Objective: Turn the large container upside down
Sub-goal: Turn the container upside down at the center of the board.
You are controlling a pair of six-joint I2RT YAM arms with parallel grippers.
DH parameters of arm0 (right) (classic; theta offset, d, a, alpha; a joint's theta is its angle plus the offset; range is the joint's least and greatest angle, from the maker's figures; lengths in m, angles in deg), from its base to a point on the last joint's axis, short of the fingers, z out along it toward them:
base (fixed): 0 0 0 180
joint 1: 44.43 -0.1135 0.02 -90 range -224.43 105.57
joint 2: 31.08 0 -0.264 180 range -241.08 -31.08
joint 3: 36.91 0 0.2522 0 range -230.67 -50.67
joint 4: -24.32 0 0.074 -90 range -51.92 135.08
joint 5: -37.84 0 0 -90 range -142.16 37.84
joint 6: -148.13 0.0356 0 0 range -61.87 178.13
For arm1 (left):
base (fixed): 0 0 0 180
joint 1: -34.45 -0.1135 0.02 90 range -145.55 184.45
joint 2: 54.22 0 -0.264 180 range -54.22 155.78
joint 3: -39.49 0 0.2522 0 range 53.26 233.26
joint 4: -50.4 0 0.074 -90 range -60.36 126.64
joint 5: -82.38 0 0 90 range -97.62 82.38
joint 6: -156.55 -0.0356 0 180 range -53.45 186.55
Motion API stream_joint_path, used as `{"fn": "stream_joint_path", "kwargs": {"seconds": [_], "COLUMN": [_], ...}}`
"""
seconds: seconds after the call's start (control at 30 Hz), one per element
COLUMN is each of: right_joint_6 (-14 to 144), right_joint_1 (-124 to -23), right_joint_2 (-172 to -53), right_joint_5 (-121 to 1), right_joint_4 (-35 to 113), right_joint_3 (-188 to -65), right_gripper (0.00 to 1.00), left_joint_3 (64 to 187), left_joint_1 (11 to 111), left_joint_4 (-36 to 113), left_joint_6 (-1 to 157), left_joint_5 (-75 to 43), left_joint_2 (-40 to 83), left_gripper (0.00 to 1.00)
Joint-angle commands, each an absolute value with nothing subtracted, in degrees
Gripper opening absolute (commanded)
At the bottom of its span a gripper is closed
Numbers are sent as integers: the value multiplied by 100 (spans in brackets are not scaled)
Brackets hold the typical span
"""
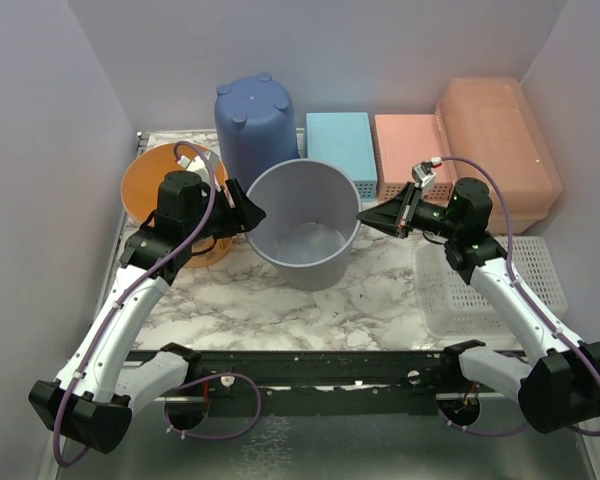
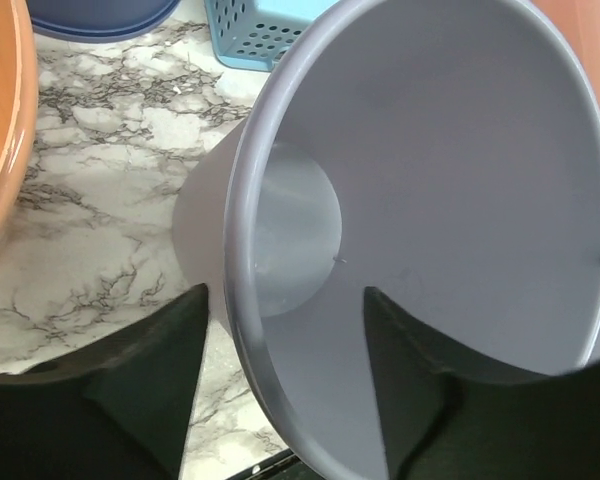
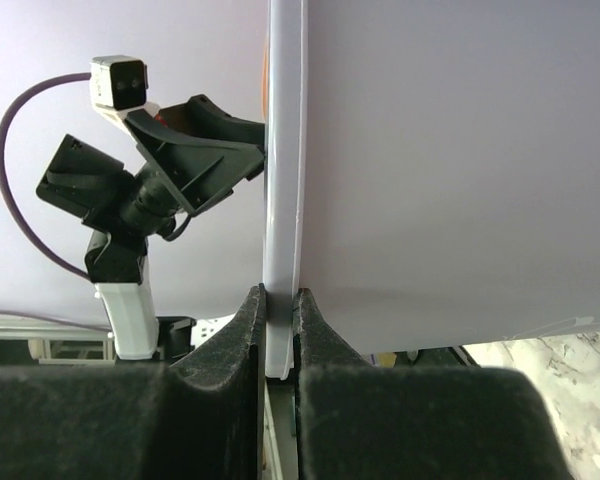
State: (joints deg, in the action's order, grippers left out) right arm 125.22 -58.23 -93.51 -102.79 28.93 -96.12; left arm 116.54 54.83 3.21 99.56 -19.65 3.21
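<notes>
A peach-orange lidded box lies at the back right with no gripper touching it. Both arms are at the large container, a grey round bucket [image 1: 300,235] that stands mouth up in the middle. My right gripper [image 1: 362,215] is shut on the bucket's right rim; in the right wrist view its fingertips [image 3: 278,295] pinch the thin rim edge [image 3: 283,200]. My left gripper [image 1: 255,213] is open at the left rim. In the left wrist view its jaws [image 2: 285,295] straddle the rim [image 2: 235,260], one finger outside and one inside, with gaps on both sides.
An orange round bucket [image 1: 150,180] sits behind the left arm. A blue bucket [image 1: 255,120] stands upside down at the back, beside a light blue basket [image 1: 340,145] and a pink perforated basket [image 1: 408,150]. A white perforated tray [image 1: 480,290] lies under the right arm.
</notes>
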Motion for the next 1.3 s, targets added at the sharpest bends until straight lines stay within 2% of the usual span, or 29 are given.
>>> {"fn": "stream_joint_path", "kwargs": {"seconds": [0.0, 0.2, 0.5, 0.67, 1.27], "right_joint_6": [12446, 12255, 12035, 11282, 9051], "right_joint_1": [-5837, -5838, -5835, -5832, -5842], "right_joint_2": [-9201, -9070, -8760, -8695, -9052], "right_joint_5": [-10145, -9885, -9501, -9019, -8522], "right_joint_4": [2936, 3187, 3538, 4618, 6679], "right_joint_3": [-9635, -9847, -10041, -10604, -12207], "right_gripper": [1, 1, 1, 0, 1], "left_joint_3": [11724, 11767, 11844, 11883, 12021], "left_joint_1": [5510, 5510, 5510, 5510, 5510], "left_joint_4": [423, 367, 126, 70, 69], "left_joint_6": [9925, 9872, 9837, 9828, 9846], "left_joint_5": [-1995, -1784, -1186, -996, -806], "left_joint_2": [172, 74, -83, -176, -277], "left_gripper": [70, 83, 91, 92, 94]}}
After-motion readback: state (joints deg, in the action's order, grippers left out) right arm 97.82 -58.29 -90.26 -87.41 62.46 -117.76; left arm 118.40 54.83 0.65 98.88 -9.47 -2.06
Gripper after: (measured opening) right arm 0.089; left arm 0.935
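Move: The right hand, fingers shut on the grey container's right rim, has the container's middle about 10 cm to its left and 12 cm below, and the board's centre some 9 cm left, 5 cm ahead and 28 cm down. From this hand the upturned blue bucket stands roughly 23 cm ahead and 22 cm left, the light-blue basket about 27 cm ahead and 3 cm left. The container's middle lies some 11 cm to the left hand's right, level fore and aft and 10 cm below; the orange bucket stands about 18 cm left of that hand and 7 cm ahead. The left hand, its half-open fingers still straddling the container's left rim, opens them wide and backs off some 3.5 cm to the left and 3 cm up, leaving the rim free and turning a little counter-clockwise. The right hand keeps its pinch on the right rim and, slowly at first, then faster, raises it about 5 cm while drawing it some 3.5 cm to the right away from the left hand, the wrist rolling and turning clockwise by some 25 degrees in all, so that its fingers point lower and more forward. ##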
